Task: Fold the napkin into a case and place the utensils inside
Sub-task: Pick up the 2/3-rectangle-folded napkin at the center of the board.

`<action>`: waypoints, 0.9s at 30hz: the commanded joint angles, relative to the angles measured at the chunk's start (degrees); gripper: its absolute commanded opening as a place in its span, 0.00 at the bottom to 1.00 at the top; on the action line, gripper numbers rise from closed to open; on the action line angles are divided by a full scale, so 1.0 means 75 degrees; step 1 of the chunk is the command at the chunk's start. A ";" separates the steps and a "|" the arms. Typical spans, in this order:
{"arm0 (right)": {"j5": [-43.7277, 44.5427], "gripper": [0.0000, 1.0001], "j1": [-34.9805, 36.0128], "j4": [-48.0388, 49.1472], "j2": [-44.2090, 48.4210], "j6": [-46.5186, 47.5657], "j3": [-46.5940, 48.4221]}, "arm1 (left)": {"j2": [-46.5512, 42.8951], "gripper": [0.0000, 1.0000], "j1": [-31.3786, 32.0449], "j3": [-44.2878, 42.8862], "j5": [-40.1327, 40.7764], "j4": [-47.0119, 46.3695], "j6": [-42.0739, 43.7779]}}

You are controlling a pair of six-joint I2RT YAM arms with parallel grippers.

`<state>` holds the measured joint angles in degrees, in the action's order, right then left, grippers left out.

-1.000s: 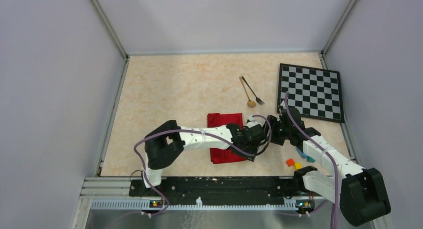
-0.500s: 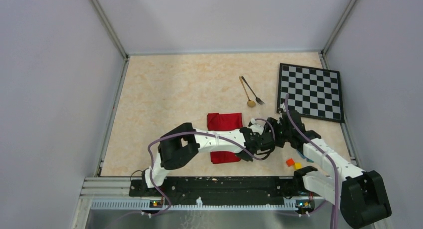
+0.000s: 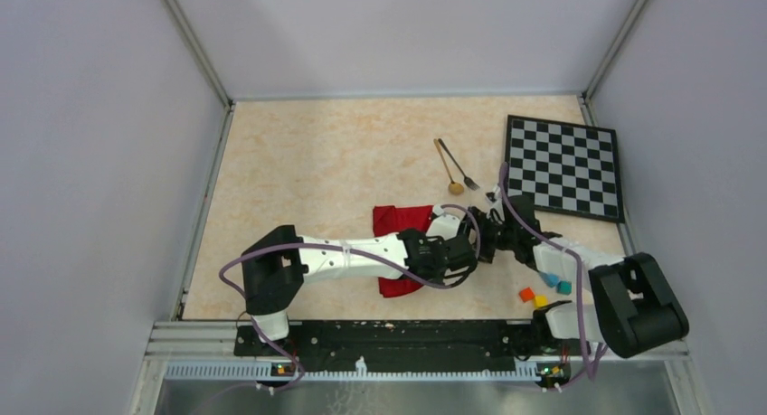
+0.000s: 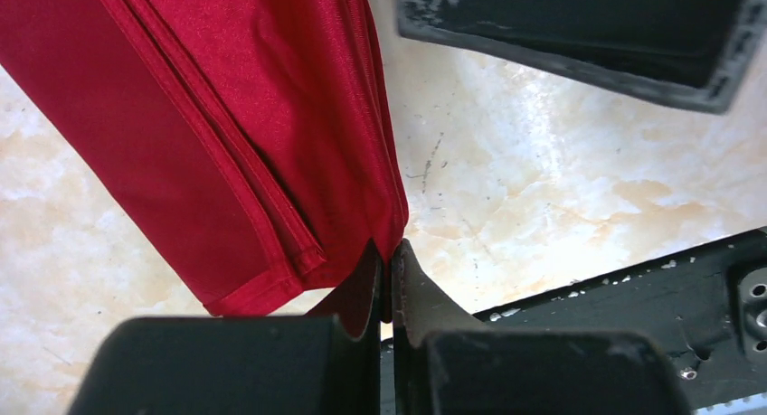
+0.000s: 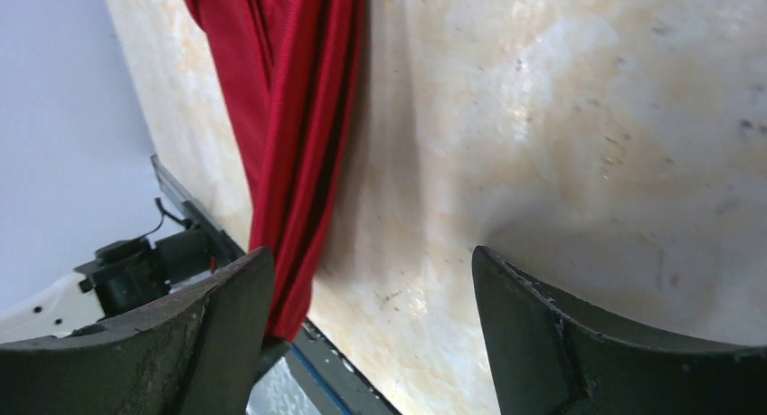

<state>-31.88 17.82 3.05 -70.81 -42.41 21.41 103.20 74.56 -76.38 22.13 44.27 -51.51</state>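
Observation:
The deep-red napkin lies folded in the middle of the table, partly under my left arm. My left gripper is at its right edge. In the left wrist view the jaws are pressed together with a fold of the napkin pinched at the left gripper's tips. My right gripper is just right of it, open, with only bare table between its fingers. The napkin hangs beside its left finger. The gold spoon and dark fork lie together farther back.
A black-and-white checkered board lies at the back right. Small coloured blocks sit near the right arm's base. One of the right gripper's fingers shows at the top of the left wrist view. Walls enclose the table on three sides.
The left gripper has shut on the napkin's right edge. The right gripper has opened wider and shifted left. The napkin's right part has bunched narrower.

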 commanded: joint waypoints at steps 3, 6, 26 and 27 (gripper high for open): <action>-0.0836 0.79 0.0006 0.2362 -0.0910 -0.0898 0.0253 | -0.0208 0.00 -0.0003 0.0151 -0.0074 -0.0358 -0.0054; -0.0966 0.78 0.0185 0.3067 -0.1680 -0.1197 0.0360 | -0.0190 0.00 -0.0004 0.0123 -0.0081 -0.0348 0.0001; -0.0067 0.35 0.0707 0.5518 -0.3949 -0.1876 0.0752 | -0.0464 0.00 -0.0004 0.0422 -0.0173 -0.0529 0.0041; -0.0052 0.33 0.0712 0.5509 -0.3988 -0.1838 0.0793 | -0.0476 0.00 0.0001 0.0457 -0.0179 -0.0558 0.0061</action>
<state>-34.72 22.87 41.12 -99.20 -57.67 25.26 102.83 74.56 -74.11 20.67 41.82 -51.29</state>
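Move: The upright right edge of the folded napkin is the right hand's aim: its grasping place lies about 5 cm ahead, 6 cm to the left and 2 cm below, the napkin's middle 13 cm left and 3 cm back. The spoon lies roughly 16 cm ahead and 5 cm left, the fork 17 cm ahead and 3 cm left. From the left hand, already pinching near the napkin's near right corner, that grasping place is some 13 cm ahead, 2 cm right, 4 cm lower. Reaching about 6 cm left and 5 cm forward while sinking slightly, the right hand goes in from the table's right side to the raised right edge of the napkin, veering mostly forward at the end. It rolls some 15 degrees, left side up, and its wide-open fingers close to under half their opening around the edge. The left hand practically stays put, keeping its pinch. ##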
